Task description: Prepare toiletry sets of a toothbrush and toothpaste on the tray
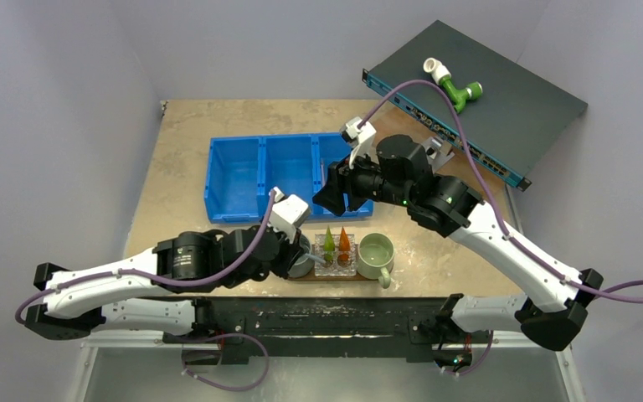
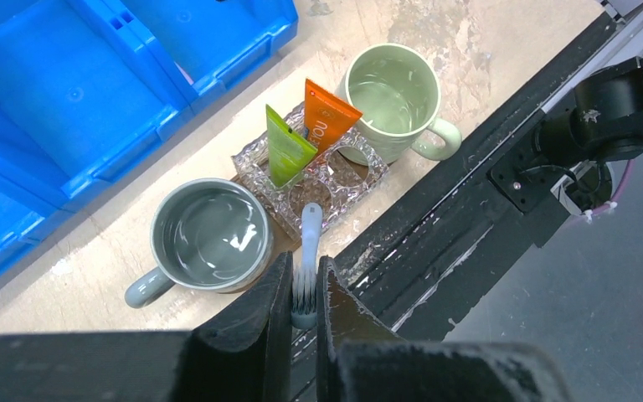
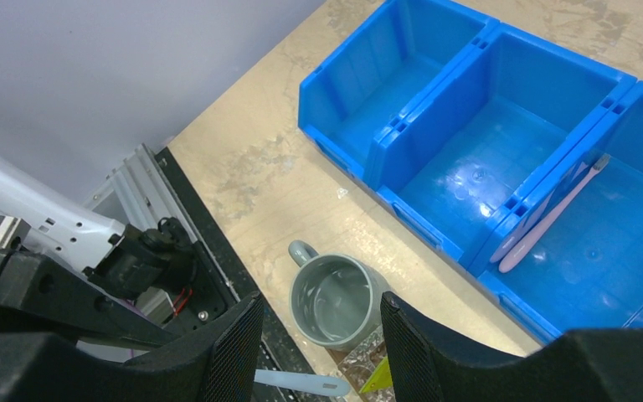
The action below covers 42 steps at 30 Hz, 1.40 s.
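My left gripper (image 2: pixel 305 261) is shut on the bristle head of the pale blue toothbrush (image 2: pixel 311 228), whose handle points at the clear holder (image 2: pixel 343 172). In that holder stand the green toothpaste (image 2: pixel 285 147) and the orange toothpaste (image 2: pixel 326 122). The holder sits on the dark brown tray (image 1: pixel 347 277), between a grey mug (image 2: pixel 209 234) and a green mug (image 2: pixel 392 90). My right gripper (image 3: pixel 320 298) hangs open and empty, high above the front edge of the blue bin's right compartment. The pink toothbrush (image 3: pixel 552 213) leans on a divider in the blue bin (image 3: pixel 469 142).
The blue three-compartment bin (image 1: pixel 276 176) lies behind the tray. A black flat box (image 1: pixel 502 100) at the back right carries a green-and-white pipe fitting (image 1: pixel 456 88). The black rail of the arm bases (image 2: pixel 469 176) runs along the table's near edge.
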{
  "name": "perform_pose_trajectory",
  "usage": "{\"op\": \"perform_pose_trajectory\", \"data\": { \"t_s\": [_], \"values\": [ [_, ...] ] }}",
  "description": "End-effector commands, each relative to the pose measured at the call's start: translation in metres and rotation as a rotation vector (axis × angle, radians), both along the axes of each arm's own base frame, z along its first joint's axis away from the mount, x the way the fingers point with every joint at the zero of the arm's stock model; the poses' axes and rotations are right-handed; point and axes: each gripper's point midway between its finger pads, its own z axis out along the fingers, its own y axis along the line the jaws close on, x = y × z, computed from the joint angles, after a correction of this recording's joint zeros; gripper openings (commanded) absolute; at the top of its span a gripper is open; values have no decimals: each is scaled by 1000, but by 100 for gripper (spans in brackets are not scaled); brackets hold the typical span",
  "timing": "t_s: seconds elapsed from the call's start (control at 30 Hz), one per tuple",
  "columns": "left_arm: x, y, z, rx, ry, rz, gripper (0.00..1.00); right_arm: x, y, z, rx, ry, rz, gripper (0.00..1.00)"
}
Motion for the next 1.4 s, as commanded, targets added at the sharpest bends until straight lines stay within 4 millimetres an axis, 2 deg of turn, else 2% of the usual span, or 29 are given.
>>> {"op": "perform_pose_trajectory", "data": {
  "t_s": [0.0,0.8,1.37],
  "values": [
    [6,-9,6,-46,-46,22,0,6,1,6,21,-17,-15,55],
    [14,-38,-54,-36,-108,27,0,11,3,-7,-5,12,-33,56],
    [23,-45,-81,17,-127,61,0,14,4,-14,-17,25,-43,56]
  ]
}}
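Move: My left hand already pinches the toothbrush by its bristle end, handle slanting down ahead. The empty near-left hole of the clear holder lies about 7 cm ahead, 8 cm to the right and 19 cm below. The green toothpaste stands some 4 cm beyond that hole, the orange one another 4 cm to its right; the grey mug is about 9 cm straight ahead of my left hand. From my right hand, the hole is almost straight below, roughly 26 cm down. I lower the toothbrush with my left hand by about 8 cm, easing some 4 cm to the right and a little forward, to bring the handle end to the holder's empty near-left hole, just short of the green toothpaste. My fingers stay shut on the bristle end, and the hand tips up only about 5 degrees, slowing as it nears the holder. ##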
